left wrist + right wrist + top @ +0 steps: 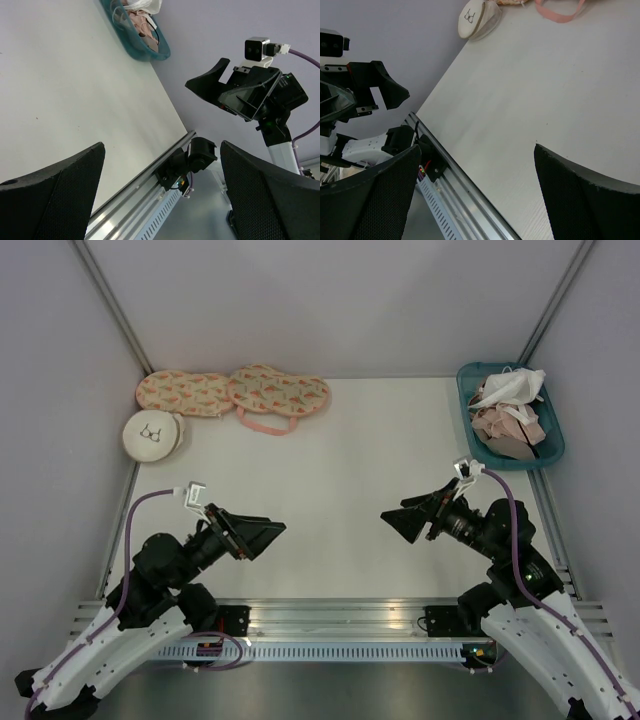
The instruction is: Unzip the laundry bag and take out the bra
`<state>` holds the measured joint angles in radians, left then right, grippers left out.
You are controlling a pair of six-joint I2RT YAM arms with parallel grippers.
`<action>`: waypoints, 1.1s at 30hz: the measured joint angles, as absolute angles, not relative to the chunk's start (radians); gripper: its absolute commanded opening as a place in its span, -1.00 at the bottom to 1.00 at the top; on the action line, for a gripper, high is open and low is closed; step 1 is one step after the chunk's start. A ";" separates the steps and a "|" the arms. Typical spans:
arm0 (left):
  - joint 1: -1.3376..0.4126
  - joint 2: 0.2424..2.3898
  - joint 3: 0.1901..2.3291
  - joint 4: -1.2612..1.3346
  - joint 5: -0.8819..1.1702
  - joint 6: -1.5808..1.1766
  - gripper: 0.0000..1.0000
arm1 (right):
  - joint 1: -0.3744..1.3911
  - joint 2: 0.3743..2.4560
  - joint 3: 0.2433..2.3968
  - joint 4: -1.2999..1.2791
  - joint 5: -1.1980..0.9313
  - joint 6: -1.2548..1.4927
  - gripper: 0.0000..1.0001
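The laundry bag (280,392), a peanut-shaped cream-pink printed case, lies closed at the back left of the table, its pink loop strap (265,423) trailing toward me. In the right wrist view that strap (559,15) shows, at the top edge. The bra is hidden. My left gripper (265,540) hovers open over the near left of the table, far from the bag, and nothing sits between its fingers (161,150). On the near right, my right gripper (397,521) is likewise open and empty (477,150). The two grippers point at each other.
A like-printed case (180,392) without a strap lies left of the bag. A round white pouch (153,435) with a bra drawing sits in front of it (480,20). A teal basket (548,455) of pale garments stands at the back right (145,50). Grey walls enclose the table.
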<state>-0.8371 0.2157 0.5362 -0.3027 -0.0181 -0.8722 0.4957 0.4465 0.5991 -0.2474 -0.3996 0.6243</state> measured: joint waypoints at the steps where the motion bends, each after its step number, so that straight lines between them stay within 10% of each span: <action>1: -0.837 0.215 0.537 -0.308 -0.025 -0.873 0.99 | 0.496 0.448 0.599 -0.248 -0.400 0.624 0.96; 12: -0.837 0.224 0.390 -0.189 -0.147 -0.951 0.99 | 0.496 0.464 0.593 -0.241 -0.398 0.625 0.96; 33: -0.408 1.368 0.655 0.457 0.025 -1.060 0.99 | 0.496 0.495 0.651 -0.376 -0.357 0.556 0.96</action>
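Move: Far out to the left hand's left lies the laundry bag, about 32 cm ahead, 36 cm to the left and 24 cm below. Nearly straight ahead of this hand are a pink strap, some 34 cm out and 4 cm left, and the right patterned pad, 45 cm out and 3 cm left; the left patterned pad is 45 cm out and 31 cm left. From the right hand the bag lies about 29 cm ahead and 57 cm left. Swinging out over the table, the open left hand first dips with a slight swing right, then drives about 25 cm forward towards the pink strap, ending some 11 cm lower and nearer the laundry bag. Its fingers tip down about 20 degrees and turn counter-clockwise by about as much, touching nothing. The right hand only sinks 2 cm, open. ##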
